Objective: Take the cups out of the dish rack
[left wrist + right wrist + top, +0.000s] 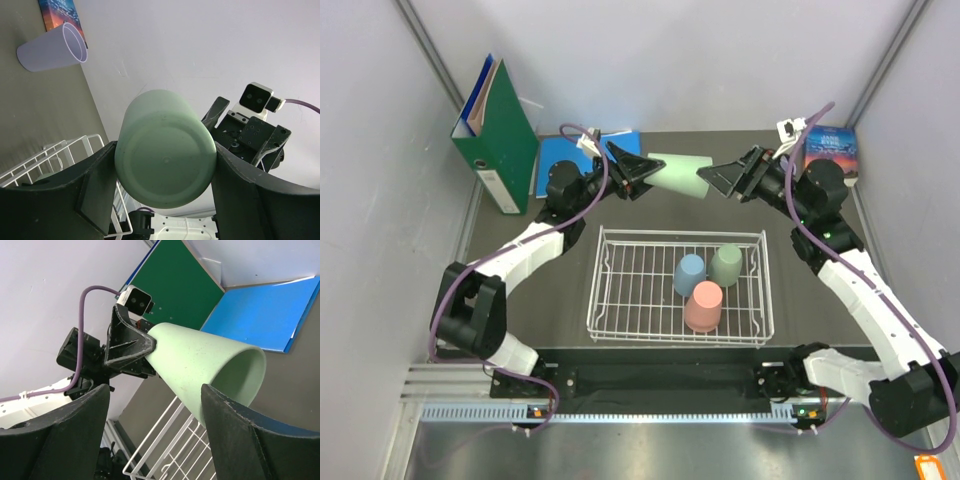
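A pale green cup (680, 175) hangs on its side above the table behind the dish rack (600, 290). My left gripper (642, 175) is shut on its base end, seen filling the left wrist view (165, 150). My right gripper (720, 180) faces the cup's mouth (210, 365), open, with one finger beside the rim; I cannot tell if it touches. In the rack stand a blue cup (689, 274), a sage green cup (726, 265) and a salmon pink cup (704, 305), all upside down. A lavender cup (50, 47) stands upright on the table.
A green binder (498, 135) stands at the back left beside a blue folder (565, 155). A book (830, 150) lies at the back right, next to the lavender cup. Grey walls close in the table on three sides.
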Robot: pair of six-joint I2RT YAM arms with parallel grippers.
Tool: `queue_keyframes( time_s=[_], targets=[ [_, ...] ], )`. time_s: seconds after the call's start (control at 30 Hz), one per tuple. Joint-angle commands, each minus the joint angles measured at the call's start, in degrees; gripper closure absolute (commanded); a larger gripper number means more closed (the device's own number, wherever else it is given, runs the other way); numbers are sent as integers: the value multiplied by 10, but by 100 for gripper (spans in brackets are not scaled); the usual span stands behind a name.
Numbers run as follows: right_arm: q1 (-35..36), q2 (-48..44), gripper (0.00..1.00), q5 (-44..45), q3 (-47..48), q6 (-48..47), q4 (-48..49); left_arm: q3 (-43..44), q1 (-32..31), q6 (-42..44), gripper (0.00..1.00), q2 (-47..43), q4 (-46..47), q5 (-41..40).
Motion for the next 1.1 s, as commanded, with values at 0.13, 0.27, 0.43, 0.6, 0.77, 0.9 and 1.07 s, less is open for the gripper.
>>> queue_keyframes(
  time_s=[0.13,0.27,0.43,0.6,0.77,0.9,1.07],
  targets=[
    [6,-2,27,20,-1,-14,17,15,1,28,100,-38,-3,-4],
    [4,-9,27,47,37,-67,-51,13,1,37,100,-50,-18,-8],
    [6,4,27,32,19,-48,-33,14,1,29,100,-46,-13,-8],
    [6,32,28,-15,4,-14,25,13,-2,7,100,-37,12,14],
    [6,80,40,-68,11,24,78,5,-15,-29,100,-13,79,33],
    [8,85,72,-75,9,30,89,10,-22,-33,100,-4,83,44],
    [6,51,100,-3,21,-13,13,33,-18,31,67,-19,-13,30]
  ],
)
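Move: The green cup, held sideways by its base in the left fingers, has its middle about 8 cm left of the right hand, 3 cm ahead and 3 cm lower, its open rim facing that hand. From the left hand that middle is some 4 cm to the right, about level. Nearly 28 cm below the right hand, in the rack, stand the small green cup, 8 cm back and 4 cm right, and the blue cup, 10 cm back and 4 cm left. The right fingers shut on the rim of the green cup, pinching its wall on the side nearer the robot with one finger inside the mouth. To get there the still-open hand first sinks about 2 cm, edging forward, then goes left towards the cup and a little lower, turning slightly counter-clockwise as it closes. The left hand keeps its grip on the base, shifting only about a centimetre. ##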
